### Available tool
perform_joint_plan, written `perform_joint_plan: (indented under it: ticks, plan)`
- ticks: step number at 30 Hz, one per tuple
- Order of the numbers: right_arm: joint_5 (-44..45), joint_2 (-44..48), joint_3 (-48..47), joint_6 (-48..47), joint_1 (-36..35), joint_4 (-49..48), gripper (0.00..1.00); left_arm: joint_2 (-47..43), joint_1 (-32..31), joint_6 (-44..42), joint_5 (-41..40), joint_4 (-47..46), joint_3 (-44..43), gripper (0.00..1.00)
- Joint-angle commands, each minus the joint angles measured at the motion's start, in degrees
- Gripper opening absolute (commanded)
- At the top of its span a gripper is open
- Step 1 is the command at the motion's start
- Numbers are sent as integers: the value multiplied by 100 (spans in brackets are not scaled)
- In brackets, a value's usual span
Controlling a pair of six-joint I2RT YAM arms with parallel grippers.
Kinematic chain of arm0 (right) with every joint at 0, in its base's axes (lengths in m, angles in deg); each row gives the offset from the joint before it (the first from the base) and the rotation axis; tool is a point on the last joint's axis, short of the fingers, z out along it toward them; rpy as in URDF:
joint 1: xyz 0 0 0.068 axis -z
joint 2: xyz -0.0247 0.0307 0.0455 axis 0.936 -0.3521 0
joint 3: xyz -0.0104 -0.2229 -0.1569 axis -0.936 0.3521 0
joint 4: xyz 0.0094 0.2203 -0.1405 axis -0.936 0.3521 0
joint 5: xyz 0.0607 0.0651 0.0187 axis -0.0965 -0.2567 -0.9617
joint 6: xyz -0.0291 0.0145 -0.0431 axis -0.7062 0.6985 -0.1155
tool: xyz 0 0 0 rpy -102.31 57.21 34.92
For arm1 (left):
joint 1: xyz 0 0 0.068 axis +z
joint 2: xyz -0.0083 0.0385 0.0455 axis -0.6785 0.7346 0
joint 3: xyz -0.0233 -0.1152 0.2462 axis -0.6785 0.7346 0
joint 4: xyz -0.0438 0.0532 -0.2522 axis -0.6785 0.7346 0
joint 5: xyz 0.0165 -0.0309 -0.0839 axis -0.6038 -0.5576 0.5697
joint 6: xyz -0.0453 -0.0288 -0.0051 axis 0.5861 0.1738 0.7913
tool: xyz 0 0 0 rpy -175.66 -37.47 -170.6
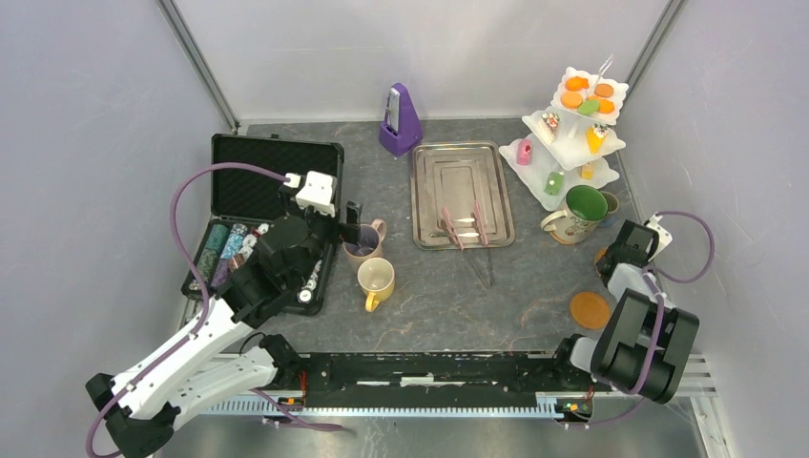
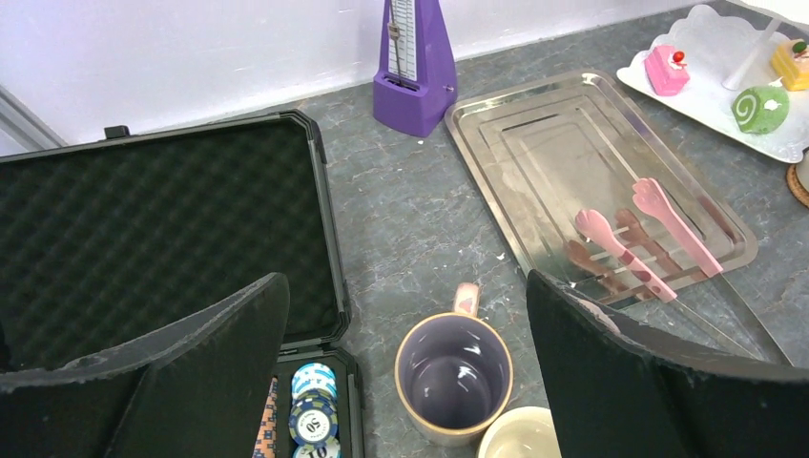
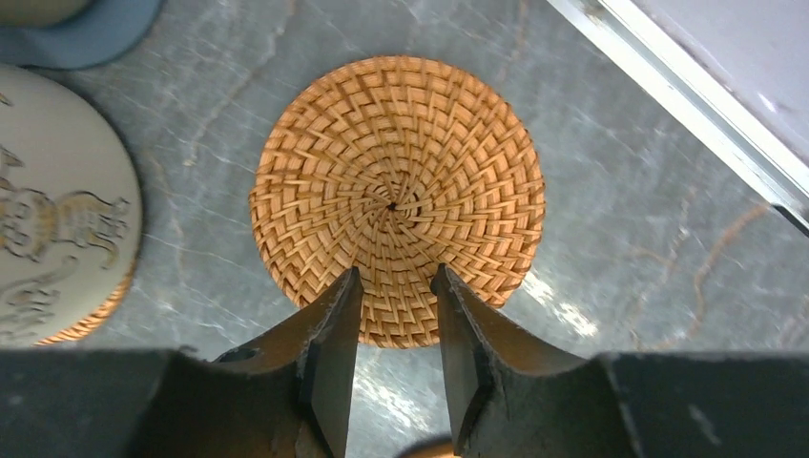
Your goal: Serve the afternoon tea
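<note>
In the right wrist view my right gripper point(image 3: 397, 271) points down over a round woven coaster point(image 3: 396, 191) lying flat on the table. Its fingers stand a narrow gap apart over the coaster's near edge, with nothing pinched between them. The big green mug point(image 1: 577, 215) stands just left of it, and a second coaster point(image 1: 590, 309) lies nearer the arm bases. My left gripper point(image 2: 405, 281) hangs wide open above the mauve mug point(image 2: 454, 377), with the yellow mug point(image 2: 520, 434) next to it. Small pastries point(image 1: 575, 98) sit on the white three-tier stand point(image 1: 572, 138) at the back right.
A steel tray point(image 1: 461, 176) with pink tongs point(image 1: 465, 227) lies mid-table. An open black case point(image 1: 267, 172) of poker chips point(image 2: 313, 415) sits at the left. A purple metronome point(image 1: 400, 119) stands at the back. An olive mug point(image 1: 610, 202) is behind the green one.
</note>
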Motion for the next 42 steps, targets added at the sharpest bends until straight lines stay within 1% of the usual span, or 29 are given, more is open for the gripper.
perform_joint_plan:
  ticks: [1,4,8,12,15,19,22,25,28,30,32,33,36,39,42]
  plan:
    - [-755,-473,-201,-185,-5,-92,43,-147,-16,-248,-161,-388,110,100]
    - [-768,-584,-312,-276,1,-115,47,-156,-16,-205,-138,-347,151,100]
    - [-675,-606,-407,-397,-3,-142,57,-169,-16,-154,-69,-333,175,100]
    - [-738,-478,-682,-449,-15,148,66,-176,-16,-131,2,-333,216,100]
    - [-643,24,-1013,-539,-175,577,71,-213,-16,-134,-19,-325,228,100]
    - [-410,944,-1749,-664,-453,1277,78,-374,-16,-163,-62,-350,263,100]
    - [-494,1549,-2132,-568,-851,1647,81,-481,-16,-176,-90,-359,274,100]
    - [-828,2064,-2310,-294,-1543,1677,82,-514,-16,-161,-84,-364,263,100]
    - [-1153,2340,-2339,97,-2594,1475,85,-512,-16,-142,-75,-359,252,100]
    - [-1426,2312,-2314,406,-3320,1235,87,-522,-16,-143,-81,-353,247,100]
    - [-1470,2095,-2329,574,-4024,1007,88,-542,-16,-133,-103,-359,245,100]
    - [-1431,1898,-2386,604,-4453,951,88,-548,-16,-134,-120,-355,246,100]
    - [-962,1131,-2668,583,-5694,766,89,-589,-12,-150,-244,-369,239,100]
    - [-906,177,-3160,694,-6559,538,89,-663,-13,-197,-442,-384,262,100]
    - [-709,-907,-3880,1138,-7246,716,87,-708,-8,-250,-560,-417,300,100]
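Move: Under the right fingertips lies the near part of the woven coaster, its middle about 2 cm ahead and 2 cm right of the hand. The green mug stands roughly 10 cm ahead and 9 cm left. Far across, the purple-lined mug is some 56 cm left and 5 cm ahead, the yellow mug 54 cm left and 3 cm back. From the raised left hand the coaster is about 64 cm right, level, and 29 cm below. Sliding forward about 3 cm with the fingertips down on the woven coaster, the right hand pushes it farther out while its fingers start to open. It then lifts off, rising some 25 cm and going a little forward, and swings about 40 cm left towards the purple-lined and yellow mugs, turning counter-clockwise, sinking again late on, fingers nearly wide open. ##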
